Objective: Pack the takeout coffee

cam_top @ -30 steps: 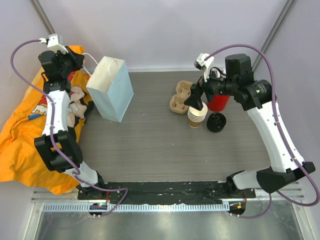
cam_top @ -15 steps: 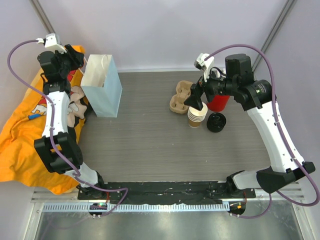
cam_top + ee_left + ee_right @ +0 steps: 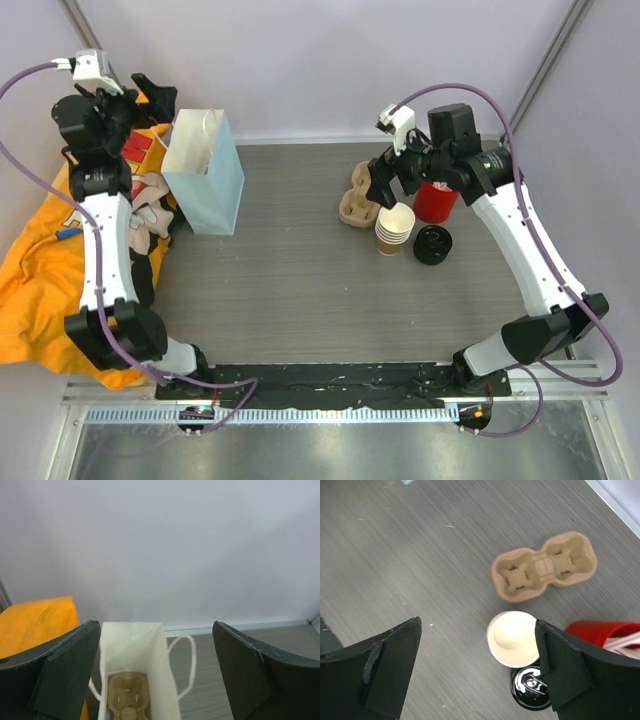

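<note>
No lidded takeout coffee shows in any view. A white paper bag point(image 3: 205, 172) stands upright at the table's back left, its mouth open point(image 3: 131, 642), with a brown cardboard carrier point(image 3: 127, 697) at its bottom. My left gripper point(image 3: 148, 100) point(image 3: 155, 630) hovers open above and in front of the bag, holding nothing. A stack of lidless brown cups point(image 3: 395, 228) point(image 3: 514, 639) stands at the right. Above and just left of it, my right gripper point(image 3: 388, 183) point(image 3: 477, 624) hangs open and empty.
A second cardboard carrier point(image 3: 358, 200) point(image 3: 544, 566) lies behind the cup stack. Black lids point(image 3: 433, 244) point(image 3: 532, 687) and a red cup with straws point(image 3: 436, 202) point(image 3: 605, 630) sit to its right. Orange cloth point(image 3: 40, 260) covers the left edge.
My left gripper opened and let go of the bag, then drew back and up. The bag stayed upright. My right gripper moved down a little, staying open.
</note>
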### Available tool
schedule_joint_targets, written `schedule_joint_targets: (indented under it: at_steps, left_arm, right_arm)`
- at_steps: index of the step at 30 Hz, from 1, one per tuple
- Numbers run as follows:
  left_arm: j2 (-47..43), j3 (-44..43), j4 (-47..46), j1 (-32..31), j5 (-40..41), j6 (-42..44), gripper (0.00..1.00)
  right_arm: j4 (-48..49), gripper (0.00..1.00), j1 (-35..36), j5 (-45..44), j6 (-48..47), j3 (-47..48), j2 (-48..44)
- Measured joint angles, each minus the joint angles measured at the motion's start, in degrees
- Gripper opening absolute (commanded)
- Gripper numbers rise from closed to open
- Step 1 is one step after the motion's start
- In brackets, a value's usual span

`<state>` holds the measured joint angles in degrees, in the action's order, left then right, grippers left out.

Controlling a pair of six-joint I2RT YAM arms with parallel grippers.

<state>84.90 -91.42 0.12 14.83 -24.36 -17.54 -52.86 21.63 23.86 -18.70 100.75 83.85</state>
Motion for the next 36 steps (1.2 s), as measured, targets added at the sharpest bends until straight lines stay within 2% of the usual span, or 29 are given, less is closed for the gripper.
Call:
schedule_joint_targets:
  at_steps: [3,8,11,15,19,25,36]
  left_arm:
    - [-5.11,-0.33,1.95,-2.82,-2.97,2.43,1.0]
    - [-11.5,-0.81,9.09,-14.38,-8.07,9.46,1.0]
    - [-12.46,0.24,13.38,-21.05,-7.85,13.27,1.0]
    - [-11.85,4.46,18.34,-29.64,-2.91,18.62,1.0]
    - [-8.04,7.26,21.53,-36.17,1.62,22.16,1.0]
    - [-1.03,6.88,23.12,-41.57,3.19,24.65,1.0]
    - [19.69,-12.63,30.69,-54.62,7.19,22.43,1.0]
  right_arm:
    - [0.48,1.0,-0.11,-4.13,0.09,-0.04,1.44]
    - [1.09,1.0,-0.61,-9.31,0.5,-0.07,1.9]
    - [1.22,1.0,-1.49,-11.23,0.63,-0.07,1.9]
    - [1.53,1.0,-3.96,-11.78,0.61,-1.64,1.03]
    - [1.38,1.0,-6.03,-11.58,0.35,-6.43,-2.95]
    - [0.24,0.98,-8.79,-11.17,-0.94,-11.69,-11.5]
    - [1.38,0.97,-19.96,-18.49,-1.77,-24.52,-27.65]
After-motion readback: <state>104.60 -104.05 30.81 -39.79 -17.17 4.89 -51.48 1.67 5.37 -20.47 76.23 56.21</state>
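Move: The paper cup stack stands about 46 cm to the right of the left hand, 11 cm back and 38 cm below; the remaining carrier lies level with that hand, 41 cm to its right, and the bag is almost directly beneath it. From the right hand, the black lid is some 17 cm right, 1 cm ahead and 32 cm down, with the cup stack 3 cm ahead and 6 cm right, and the red straw cup 11 cm ahead and 17 cm right. Towards the cup stack comes the open, empty left hand, leaving the bag: it swings some 40 cm right and 10 cm back, rising briefly and then sinking to nearly 20 cm lower, while turning clockwise and tipping down. The right hand clears the cups, sweeping about 18 cm right towards the lid, first slightly forward and then back, turning about 35 degrees clockwise, still open. ##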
